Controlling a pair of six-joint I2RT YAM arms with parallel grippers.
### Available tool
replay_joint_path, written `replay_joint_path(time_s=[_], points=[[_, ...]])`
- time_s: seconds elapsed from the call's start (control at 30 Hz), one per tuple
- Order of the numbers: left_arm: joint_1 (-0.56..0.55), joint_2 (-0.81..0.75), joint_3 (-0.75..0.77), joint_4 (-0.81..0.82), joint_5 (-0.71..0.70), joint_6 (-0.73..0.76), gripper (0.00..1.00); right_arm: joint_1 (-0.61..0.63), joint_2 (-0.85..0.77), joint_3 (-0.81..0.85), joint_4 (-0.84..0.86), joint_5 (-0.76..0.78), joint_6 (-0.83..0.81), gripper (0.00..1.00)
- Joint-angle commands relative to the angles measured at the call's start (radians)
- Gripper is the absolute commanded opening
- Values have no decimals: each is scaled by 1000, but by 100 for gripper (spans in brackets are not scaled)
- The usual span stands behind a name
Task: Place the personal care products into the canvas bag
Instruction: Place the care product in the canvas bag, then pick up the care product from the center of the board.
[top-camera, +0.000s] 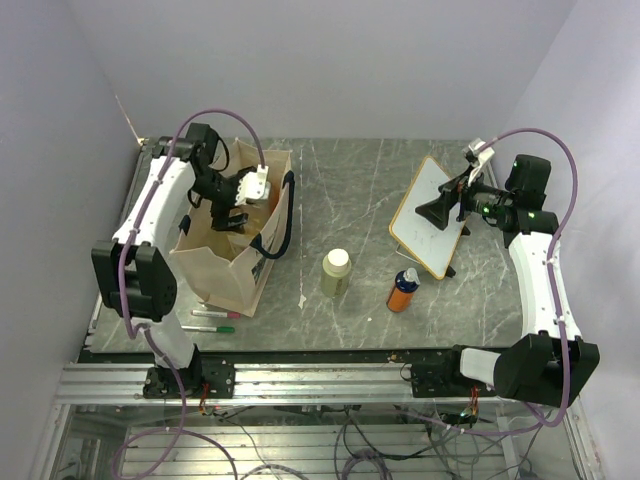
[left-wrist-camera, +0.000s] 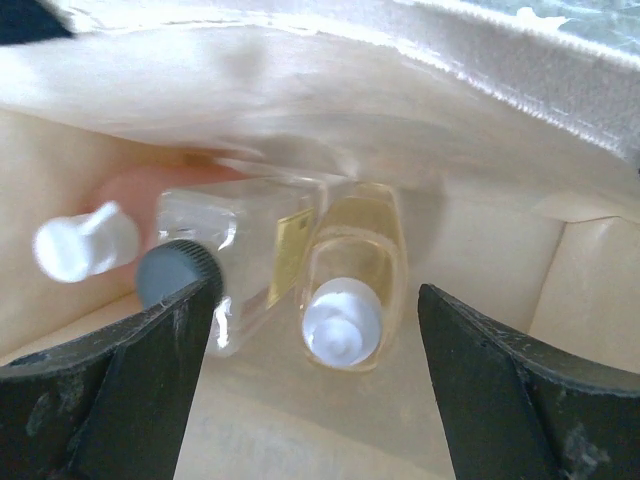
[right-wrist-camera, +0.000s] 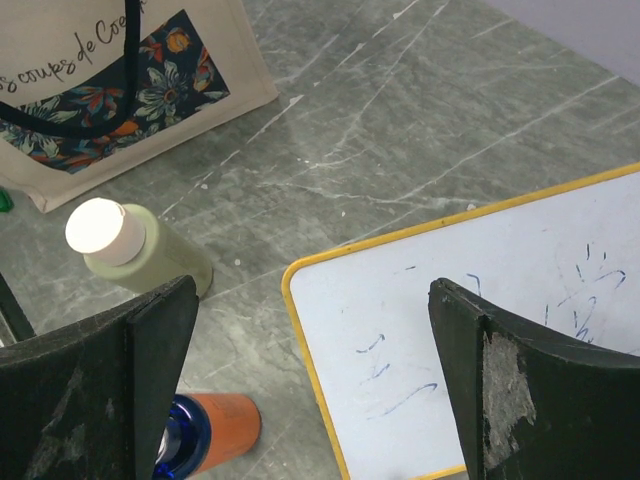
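Note:
The beige canvas bag stands at the left, its printed side showing in the right wrist view. My left gripper is open inside the bag's mouth. Below it on the bag floor lie the amber bottle with white cap, the clear bottle with black cap and the salmon-pink bottle with white cap. The pale green bottle and the orange bottle stand on the table, also in the right wrist view. My right gripper is open and empty above the whiteboard.
The wood-framed whiteboard lies at the right. A red marker and a green marker lie in front of the bag near the table's front edge. Grey walls close in left and right.

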Motion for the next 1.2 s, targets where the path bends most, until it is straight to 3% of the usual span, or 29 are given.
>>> replay_joint_path(time_s=[0.0,0.17,0.33,0.53,0.7,0.87,1.17], points=[[-7,-87,-3,103,-17,-84,93,-1,6,49,-55,-16,-50,99],[-8,-197,-19,265,-80,-312,95,31,48,108,-237,15,-191,97],[-22,-288,-16,479,-162,-652,91,113,37,102,-390,75,-365,96],[-163,-347,39,567,-328,-922,88,195,-45,19,-308,164,-342,96],[-364,-341,63,517,-347,-933,90,195,-63,-7,-256,160,-276,96],[-536,-268,18,455,-320,-849,92,191,-76,-24,-196,211,-204,96],[-684,-193,-207,532,-281,-694,100,148,-107,-35,-173,220,-161,96]])
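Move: In the open mouth of the canvas bag, the left hand has the bag's middle some 7 cm below it and the amber bottle just placed about 10 cm below, 2 cm to its right. The green bottle it goes for stands about 20 cm to its right, 7 cm nearer the base and 11 cm lower. The orange bottle lies some 34 cm right, 9 cm back. From the right hand the green bottle is roughly 18 cm left, 6 cm back, 20 cm down. Lifting clear of the bag, the empty left hand climbs about 17 cm, drifting slightly forward, then swings right over the bag's side and back, and sinks some 12 cm towards the green bottle, fingers wide open; its wrist turns counter-clockwise and mostly back again. The right hand, also open, draws back, left and down about 7 cm, tilting its left side down, then returns partway. ##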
